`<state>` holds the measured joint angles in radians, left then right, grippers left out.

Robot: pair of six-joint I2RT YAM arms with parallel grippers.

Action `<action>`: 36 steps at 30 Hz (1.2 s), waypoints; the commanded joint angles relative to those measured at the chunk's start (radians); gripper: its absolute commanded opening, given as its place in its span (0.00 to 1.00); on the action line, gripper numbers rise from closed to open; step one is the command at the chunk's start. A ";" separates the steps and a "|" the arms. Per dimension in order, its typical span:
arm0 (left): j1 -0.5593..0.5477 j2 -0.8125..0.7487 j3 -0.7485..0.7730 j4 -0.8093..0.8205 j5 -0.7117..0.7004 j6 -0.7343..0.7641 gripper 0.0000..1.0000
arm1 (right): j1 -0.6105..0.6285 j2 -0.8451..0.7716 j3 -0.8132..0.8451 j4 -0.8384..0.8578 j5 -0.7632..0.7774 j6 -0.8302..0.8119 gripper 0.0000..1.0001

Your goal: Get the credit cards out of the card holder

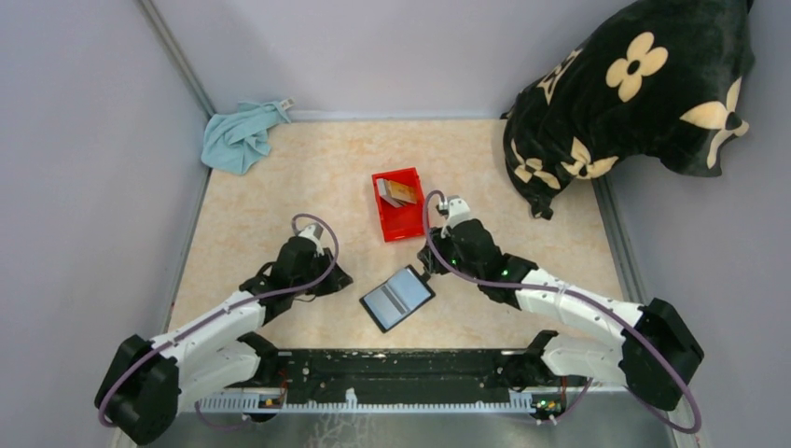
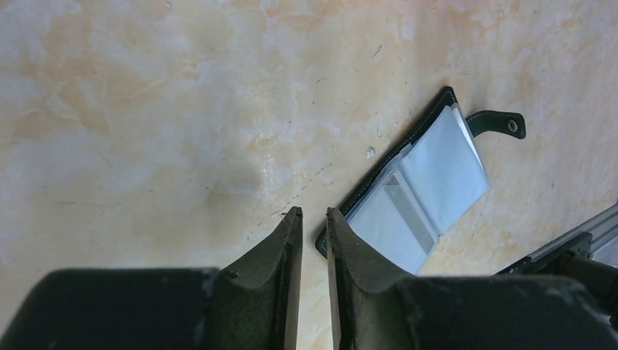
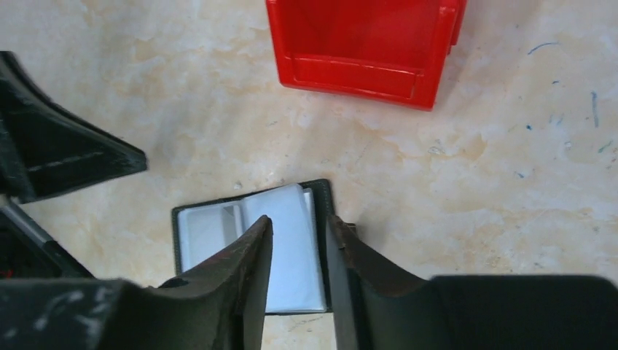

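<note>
The card holder (image 1: pixel 398 297) lies open and flat on the table between the two arms, its pale clear sleeves facing up with no card showing in them. Tan and grey credit cards (image 1: pixel 396 191) lie in the red bin (image 1: pixel 403 226). My left gripper (image 2: pixel 311 211) hovers just left of the card holder (image 2: pixel 430 182), its jaws a narrow gap apart with only table between them. My right gripper (image 3: pixel 299 222) stands open over the right-hand side of the card holder (image 3: pixel 208 233), with nothing held.
The red bin (image 3: pixel 357 76) stands just beyond the card holder. A light blue cloth (image 1: pixel 241 138) lies in the far left corner. A black flowered pillow (image 1: pixel 634 93) fills the far right. Grey walls enclose the table.
</note>
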<state>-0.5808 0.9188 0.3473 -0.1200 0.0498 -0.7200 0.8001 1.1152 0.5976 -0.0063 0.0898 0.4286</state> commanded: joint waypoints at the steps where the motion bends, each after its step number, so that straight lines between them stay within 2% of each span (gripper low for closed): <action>1: -0.003 0.111 0.046 0.104 0.087 -0.007 0.25 | 0.074 -0.044 0.020 0.015 0.019 0.001 0.25; 3: -0.004 0.135 0.033 0.147 0.110 -0.028 0.24 | 0.122 -0.028 0.031 0.007 0.043 0.002 0.05; 4: -0.005 0.133 0.025 0.162 0.117 -0.032 0.24 | 0.140 -0.013 0.034 0.006 0.049 0.005 0.00; 9: -0.004 0.044 0.022 0.075 0.096 -0.002 0.24 | 0.158 0.057 -0.016 0.049 0.062 0.056 0.00; 11: -0.004 -0.014 0.019 0.011 0.068 0.017 0.24 | 0.169 0.052 -0.055 0.075 0.035 0.076 0.00; 14: -0.004 -0.104 -0.005 -0.049 0.020 0.030 0.25 | 0.233 0.002 -0.119 0.081 0.087 0.104 0.00; 16: -0.002 -0.146 -0.035 -0.043 0.005 0.031 0.29 | 0.287 -0.026 -0.154 0.044 0.135 0.129 0.00; 18: -0.002 -0.158 -0.057 -0.025 0.007 0.027 0.45 | 0.341 -0.046 -0.185 0.014 0.174 0.159 0.00; 22: -0.002 -0.127 -0.058 0.013 0.033 0.015 0.61 | 0.409 -0.059 -0.250 0.013 0.199 0.234 0.00; 27: -0.002 -0.110 -0.041 0.019 0.041 0.018 0.66 | 0.433 -0.006 -0.268 0.055 0.203 0.252 0.00; 36: -0.002 -0.143 -0.041 0.001 0.013 0.035 0.67 | 0.433 0.253 -0.189 0.165 0.188 0.253 0.00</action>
<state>-0.5808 0.7929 0.2928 -0.1200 0.0780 -0.7048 1.2221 1.2793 0.3847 0.1291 0.2810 0.6796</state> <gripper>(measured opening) 0.671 0.004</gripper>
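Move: Behind and to the left of the right hand lies the open card holder, its middle about 7 cm back, 6 cm left and 12 cm below. Its closing strap lies some 3 cm straight back; the red box's middle is about 13 cm ahead and 5 cm left; the left gripper's tips are 3 cm back and 15 cm left, roughly 6 cm lower. From the left hand the holder is about 4 cm back, 10 cm right and 5 cm down. Shutting its part-open fingers early on, the empty right hand swings back and a little left, then sinks over the holder's right end, about 11 cm back and 11 cm down in all, tipping some 10 degrees nose-down. Last, it creeps forward-left, low, to the holder's near long edge. The left hand dips, bobs up and settles, opening its fingers to about two-thirds. ##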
